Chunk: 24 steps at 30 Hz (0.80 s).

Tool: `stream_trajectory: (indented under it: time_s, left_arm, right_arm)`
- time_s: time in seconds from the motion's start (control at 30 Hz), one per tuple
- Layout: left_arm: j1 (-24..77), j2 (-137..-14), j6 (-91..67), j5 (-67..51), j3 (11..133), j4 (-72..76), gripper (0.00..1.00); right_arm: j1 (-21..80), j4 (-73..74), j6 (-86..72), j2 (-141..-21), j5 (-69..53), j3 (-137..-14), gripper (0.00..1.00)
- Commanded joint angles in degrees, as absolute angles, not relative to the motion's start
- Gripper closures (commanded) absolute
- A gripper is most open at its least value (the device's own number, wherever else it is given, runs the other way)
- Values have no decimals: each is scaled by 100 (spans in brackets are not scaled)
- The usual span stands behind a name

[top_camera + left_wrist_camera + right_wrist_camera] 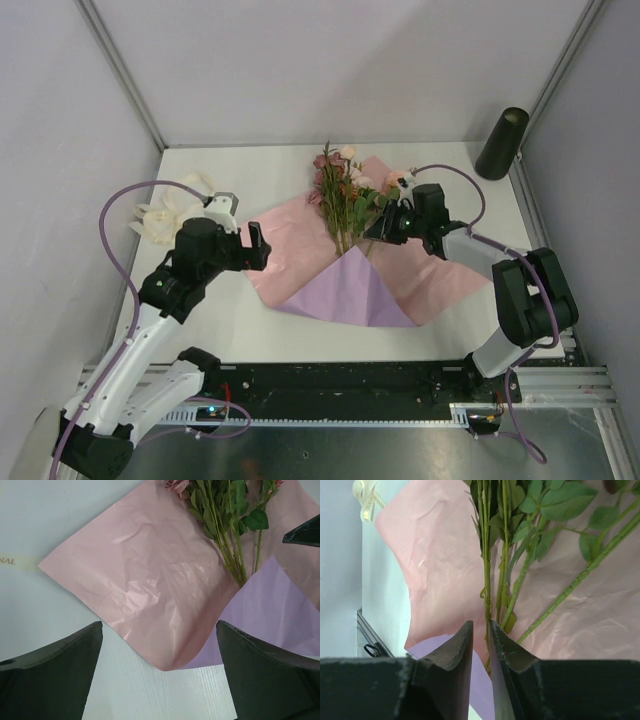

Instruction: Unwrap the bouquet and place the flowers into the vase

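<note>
The bouquet lies partly unwrapped: its pink paper is spread open mid-table, but its lilac-backed front corner is still folded over the stem ends. The flowers rest on the paper, stems pointing toward me, blooms away. My right gripper is low at the stem ends. In the right wrist view its jaws stand a narrow slit apart, with one thin green stem running into the gap and the other stems just right of it. My left gripper hovers wide open over the paper's left corner, holding nothing. The black vase stands upright at the far right corner.
The cream ribbon lies bunched at the table's left edge; its tail shows in the left wrist view. Grey walls close in the table on three sides. The right arm's body sits near the right edge.
</note>
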<state>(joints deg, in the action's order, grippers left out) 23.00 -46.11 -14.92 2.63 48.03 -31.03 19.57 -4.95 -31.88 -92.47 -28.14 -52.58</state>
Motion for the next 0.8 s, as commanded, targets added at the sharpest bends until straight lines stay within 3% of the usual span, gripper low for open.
stream_trajectory:
  time_s: [0.0,0.57,0.77]
  left_arm:
    - [2269,-4448,-1242,234,4761,-3092,0]
    - [2271,-4292,-1189,597,4764,-3154,0]
    - [2268,-4356,-1191,554,4785,-3161,0]
  right_arm:
    - [2273,-318,-2972,-9416,-2999,-5407,77]
    - [2866,1022,-2303,-8942,-3613,-5487,76]
    - [2968,1312,-2248,-8383,-3690,-5380,70]
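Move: The middle of the purple wrap flap lies about 12 cm back from the right hand, 5 cm to its left and 9 cm below. The flower bunch's middle is some 16 cm ahead and 7 cm left of that hand, and the separate pink rose's head about 23 cm ahead and 9 cm right, both some 7 cm lower. From the left hand, the flap is roughly 23 cm right, level with it, 20 cm below. The right hand draws back about 10 cm, veering left over the purple flap, turning some 20 degrees counter-clockwise. ##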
